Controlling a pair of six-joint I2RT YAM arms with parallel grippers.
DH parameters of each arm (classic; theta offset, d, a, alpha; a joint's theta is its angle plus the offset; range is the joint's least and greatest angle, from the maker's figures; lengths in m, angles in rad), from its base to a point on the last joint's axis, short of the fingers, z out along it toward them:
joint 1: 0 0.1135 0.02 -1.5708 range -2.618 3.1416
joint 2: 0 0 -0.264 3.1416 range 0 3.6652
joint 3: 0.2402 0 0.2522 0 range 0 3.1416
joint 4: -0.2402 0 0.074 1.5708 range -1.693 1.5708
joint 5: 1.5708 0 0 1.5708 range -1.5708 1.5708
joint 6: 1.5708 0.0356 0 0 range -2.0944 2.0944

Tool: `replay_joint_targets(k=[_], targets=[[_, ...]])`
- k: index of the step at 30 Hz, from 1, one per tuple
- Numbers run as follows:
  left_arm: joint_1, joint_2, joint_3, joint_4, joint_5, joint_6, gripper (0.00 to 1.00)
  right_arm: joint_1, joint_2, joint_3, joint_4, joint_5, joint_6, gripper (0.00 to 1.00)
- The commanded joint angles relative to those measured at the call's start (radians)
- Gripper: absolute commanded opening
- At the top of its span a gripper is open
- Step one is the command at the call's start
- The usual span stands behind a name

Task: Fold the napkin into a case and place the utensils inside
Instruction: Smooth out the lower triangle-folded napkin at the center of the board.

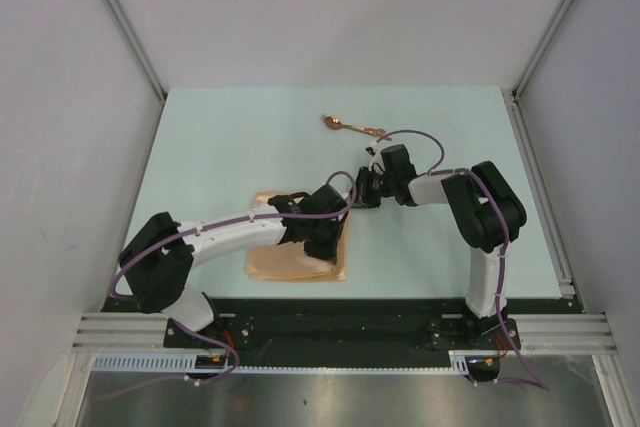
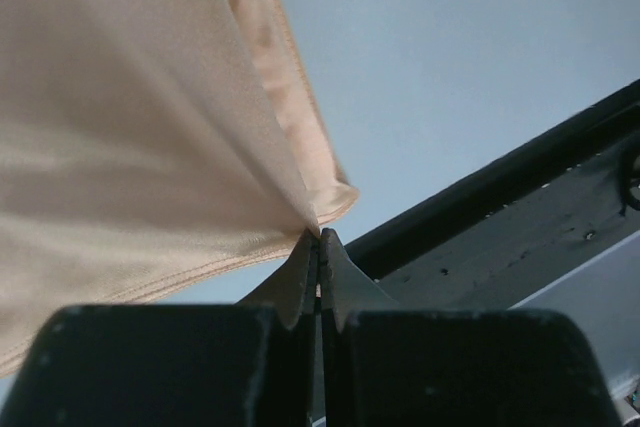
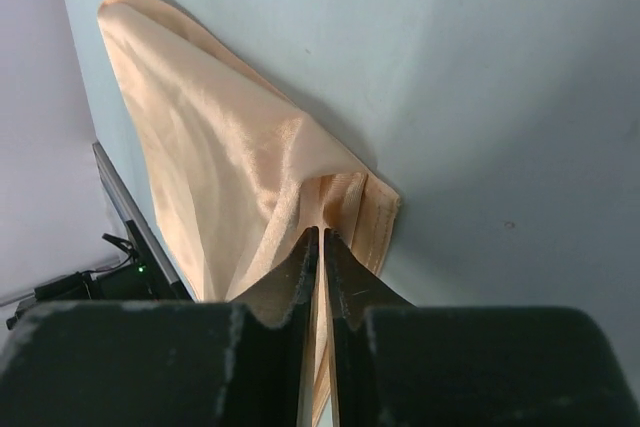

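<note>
The peach-orange napkin [image 1: 280, 265] lies partly folded on the pale table near the front edge, under my left arm. My left gripper [image 1: 322, 245] is shut on the napkin's near right corner; in the left wrist view the cloth [image 2: 130, 127] hangs lifted from the shut gripper [image 2: 320, 235]. My right gripper [image 1: 357, 199] is shut on the far right corner; in the right wrist view the gripper [image 3: 321, 234] pinches several stitched layers, with the napkin [image 3: 220, 167] bunched up beyond it. The copper-gold utensils [image 1: 350, 127] lie together further back on the table, apart from both grippers.
The black base rail [image 1: 340, 312] runs along the table's near edge, close in front of the napkin, and the same rail [image 2: 500, 177] shows in the left wrist view. White walls and metal frame posts [image 1: 125, 27] enclose the table on three sides.
</note>
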Motion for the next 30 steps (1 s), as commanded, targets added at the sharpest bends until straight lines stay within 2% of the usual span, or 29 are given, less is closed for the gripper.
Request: replay_joint_targets(k=[1, 7, 15, 18, 19, 21, 23, 26, 29, 30], targets=[[-0.041, 0.061, 0.075, 0.052, 0.061, -0.037, 0.00, -0.016, 0.013, 0.029, 0.039, -0.023, 0.004, 0.09], [-0.061, 0.158, 0.119, 0.043, 0.060, -0.049, 0.00, -0.021, -0.003, 0.005, 0.057, -0.032, 0.007, 0.08], [-0.067, 0.161, 0.118, 0.006, -0.003, -0.039, 0.02, -0.022, -0.026, -0.012, 0.041, -0.038, -0.006, 0.08], [-0.067, 0.143, 0.121, -0.008, -0.017, -0.023, 0.27, -0.027, -0.059, -0.038, 0.010, -0.046, -0.004, 0.14], [-0.067, 0.130, 0.127, -0.012, -0.021, -0.016, 0.43, -0.030, -0.073, -0.046, -0.002, -0.049, -0.012, 0.16], [-0.067, 0.080, 0.132, -0.017, -0.017, 0.000, 0.56, -0.036, -0.119, -0.064, -0.045, -0.067, -0.027, 0.23], [-0.060, 0.055, 0.164, -0.049, -0.011, 0.023, 0.73, -0.038, -0.171, -0.087, -0.106, -0.076, -0.065, 0.31], [-0.020, 0.051, 0.234, -0.098, 0.011, 0.055, 0.76, -0.038, -0.251, -0.124, -0.206, -0.075, -0.125, 0.38], [0.037, 0.052, 0.283, -0.089, 0.026, 0.092, 0.71, -0.038, -0.340, -0.197, -0.281, -0.053, -0.162, 0.43], [0.080, 0.063, 0.302, -0.090, 0.023, 0.099, 0.64, -0.035, -0.365, -0.230, -0.277, -0.052, -0.161, 0.46]])
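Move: The left hand pinches the tip of the napkin's upper flap. The napkin's near right corner lies about 3 cm to its right, 3 cm back and 3 cm below; the far right corner is some 13 cm ahead, 4 cm right and 4 cm below. From the right hand, closed low at that far corner, the corner is about 2 cm ahead and 1 cm left; the near right corner is roughly 15 cm back and 1 cm left. Left hand draws its pinched flap about 3 cm right and down, lets go, lifts; right hand backs off. ##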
